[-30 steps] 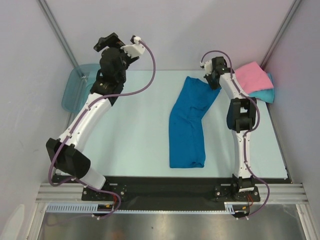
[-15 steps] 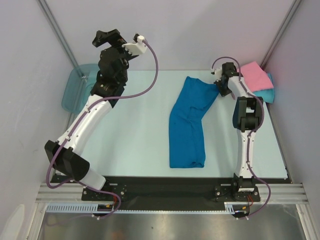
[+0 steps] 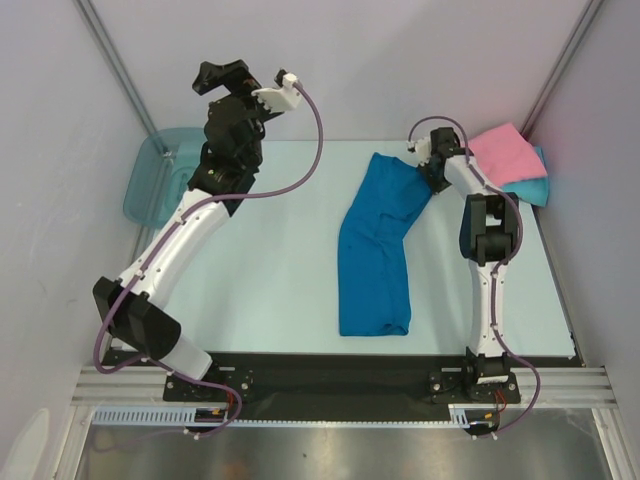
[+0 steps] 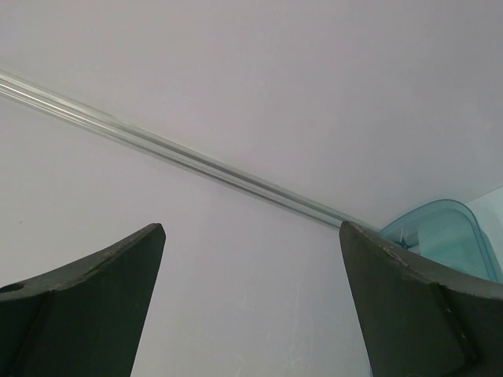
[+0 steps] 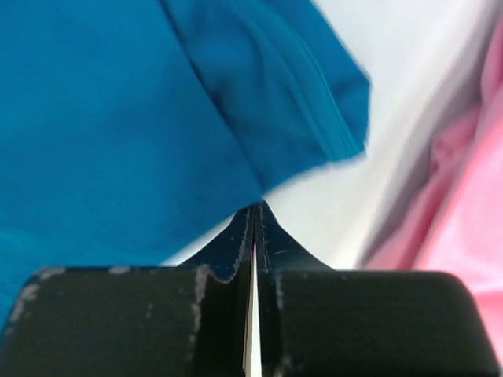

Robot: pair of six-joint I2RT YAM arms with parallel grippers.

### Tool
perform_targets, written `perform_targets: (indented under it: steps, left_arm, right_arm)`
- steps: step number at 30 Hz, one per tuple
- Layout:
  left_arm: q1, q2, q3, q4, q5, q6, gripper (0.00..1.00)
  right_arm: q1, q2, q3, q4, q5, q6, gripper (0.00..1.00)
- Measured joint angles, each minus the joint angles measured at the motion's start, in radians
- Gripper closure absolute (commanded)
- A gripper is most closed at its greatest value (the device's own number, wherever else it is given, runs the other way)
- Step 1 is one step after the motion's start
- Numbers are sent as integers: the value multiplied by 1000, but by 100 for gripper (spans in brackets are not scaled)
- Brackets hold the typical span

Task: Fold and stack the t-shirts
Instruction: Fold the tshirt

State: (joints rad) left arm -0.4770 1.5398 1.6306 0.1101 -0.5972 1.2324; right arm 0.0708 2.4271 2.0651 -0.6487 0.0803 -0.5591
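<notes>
A deep blue t-shirt (image 3: 375,250) lies folded into a long strip down the middle of the table. In the right wrist view this blue t-shirt (image 5: 118,118) fills the upper left. My right gripper (image 3: 430,168) (image 5: 255,206) is shut, with its tips at the edge of the cloth by the far right sleeve. I cannot tell whether any cloth is pinched. A pink t-shirt (image 3: 505,150) (image 5: 464,220) lies on a turquoise t-shirt (image 3: 530,187) at the far right corner. My left gripper (image 3: 225,75) (image 4: 251,236) is raised high at the far left, open and empty.
A translucent teal bin (image 3: 150,180) (image 4: 440,232) sits at the far left edge of the table. Pale walls with metal frame bars (image 3: 120,75) enclose the table on three sides. The left arm leans over the table's left part.
The right gripper swung right toward the pink shirt, then came back left to the blue shirt's sleeve edge. The left wrist shifted slightly. The blue shirt hardly moved.
</notes>
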Motion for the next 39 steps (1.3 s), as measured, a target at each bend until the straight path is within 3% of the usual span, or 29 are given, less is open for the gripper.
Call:
perform_targets:
  steps: [12, 32, 35, 36, 39]
  left_arm:
    - [-11, 0, -5, 1, -12, 9, 0]
    - [-46, -7, -64, 16, -20, 6, 0]
    - [-47, -32, -129, 29, -20, -1, 0]
    - [-47, -45, -163, 37, -20, -8, 0]
    - [-47, -76, -263, 35, -18, -50, 0]
  right_arm:
    - [84, 150, 211, 80, 44, -98, 100]
    - [229, 233, 238, 311, 201, -265, 99]
    - [219, 219, 201, 339, 245, -251, 65]
    - [210, 205, 184, 340, 264, -245, 31]
    - [169, 124, 151, 279, 298, -230, 1]
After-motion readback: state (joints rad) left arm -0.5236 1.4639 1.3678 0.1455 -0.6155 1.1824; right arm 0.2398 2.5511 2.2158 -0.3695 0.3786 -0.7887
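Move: The t-shirt's far right edge lies right at the right hand's shut fingertips, only about 1 cm ahead and 1 cm left, and 1 cm lower. The pink shirt is roughly 17 cm to this hand's right and 8 cm ahead, the light-blue shirt some 24 cm right and 3 cm ahead, both at about table height. From the raised left hand, the t-shirt's edge lies about 55 cm right, 10 cm ahead and 47 cm down. The t-shirt's far right edge is pushed along the table by the right hand's shut fingertips, leftward about 12 cm and forward about 9 cm, while the wrist rolls left side down and tips the fingers outward. Then the hand draws back to the right, opening wide and rising off the cloth. Late on, the empty, open left hand sinks about 8 cm. ##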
